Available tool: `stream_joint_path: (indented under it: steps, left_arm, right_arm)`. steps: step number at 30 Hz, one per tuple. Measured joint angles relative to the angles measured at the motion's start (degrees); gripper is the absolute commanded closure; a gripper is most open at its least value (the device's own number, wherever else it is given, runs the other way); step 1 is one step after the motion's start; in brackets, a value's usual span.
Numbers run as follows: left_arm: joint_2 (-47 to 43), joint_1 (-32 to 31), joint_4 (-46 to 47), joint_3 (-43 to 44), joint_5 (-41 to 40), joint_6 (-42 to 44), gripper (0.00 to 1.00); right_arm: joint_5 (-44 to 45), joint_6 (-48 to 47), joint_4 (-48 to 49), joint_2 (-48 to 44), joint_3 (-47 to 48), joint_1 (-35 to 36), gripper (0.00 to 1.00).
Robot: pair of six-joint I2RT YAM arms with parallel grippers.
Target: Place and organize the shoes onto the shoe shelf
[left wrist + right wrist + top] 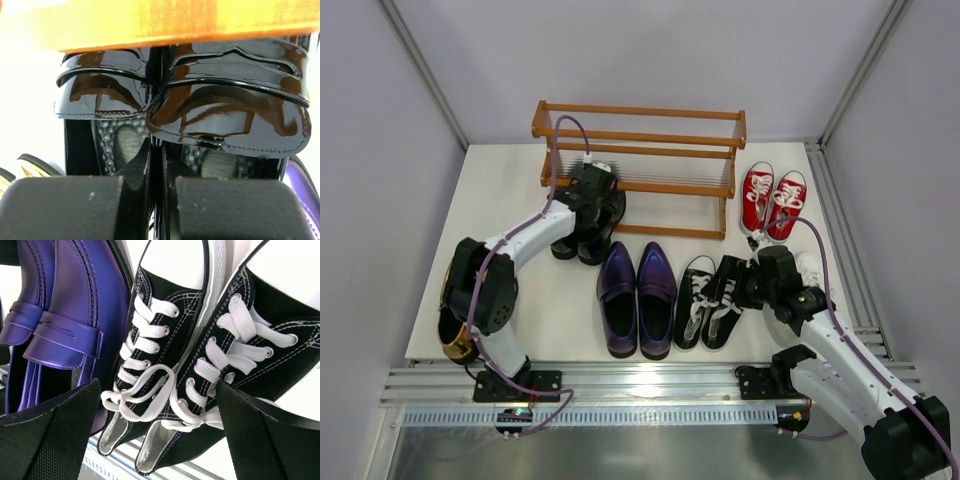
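My left gripper (592, 198) (156, 146) is shut on the inner side walls of the two glossy black dress shoes (588, 245) (225, 110), pinching the pair together. Their toes are already under a rail (150, 20) of the orange-brown shoe shelf (640, 150), in its left half. My right gripper (745, 285) (160, 432) hangs open over the laces of the black-and-white sneakers (710, 300) (165, 340), one finger on each side, holding nothing. Purple loafers (636, 295) (65, 305) lie just left of the sneakers.
Red sneakers with white toes (772, 200) stand at the shelf's right end. Gold loafers (450, 335) lie at the table's left edge under the left arm. A white sneaker (810, 268) peeks out behind the right arm. Grey walls close in both sides.
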Motion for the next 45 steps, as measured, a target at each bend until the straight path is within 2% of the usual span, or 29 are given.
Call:
stream_joint_path:
  steps: [13, 26, 45]
  left_arm:
    - [0.5, 0.5, 2.1, 2.2, 0.5, 1.4, 1.0]
    - [8.0, 0.7, 7.8, 7.3, -0.7, 2.9, 1.0]
    - [9.3, 1.6, 14.2, 7.3, -1.9, 4.8, 1.0]
  right_arm:
    - [0.1, 0.4, 1.7, 1.0, -1.0, 0.0, 0.03]
    - [0.1, 0.9, 2.9, 2.0, -1.8, 0.0, 0.03]
    - [0.1, 1.1, 4.7, 4.5, -2.9, 0.0, 0.03]
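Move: The left gripper already holds the pair of black loafers; their place, the left part of the shelf's bottom level, lies about 8 cm ahead, 2 cm right and 7 cm lower. The middle level's front rail crosses some 6 cm ahead, 2 cm right and 4 cm above. The purple loafers sit roughly 22 cm back and 13 cm right. From the open right gripper, the black sneakers lie about 3 cm left, 2 cm back and 5 cm below, with the purple loafers 20 cm left and 2 cm back. Push the left gripper forward about 8 cm and drift slightly right, sliding the pinched black loafers deeper under the middle rail into the shelf's bottom level; rise a little, dip back, then lift slightly, tipping the fingers up some 10 degrees and keeping them shut. Meanwhile ease the wide-open right gripper down 2 to 3 cm over the black sneakers' laces. ##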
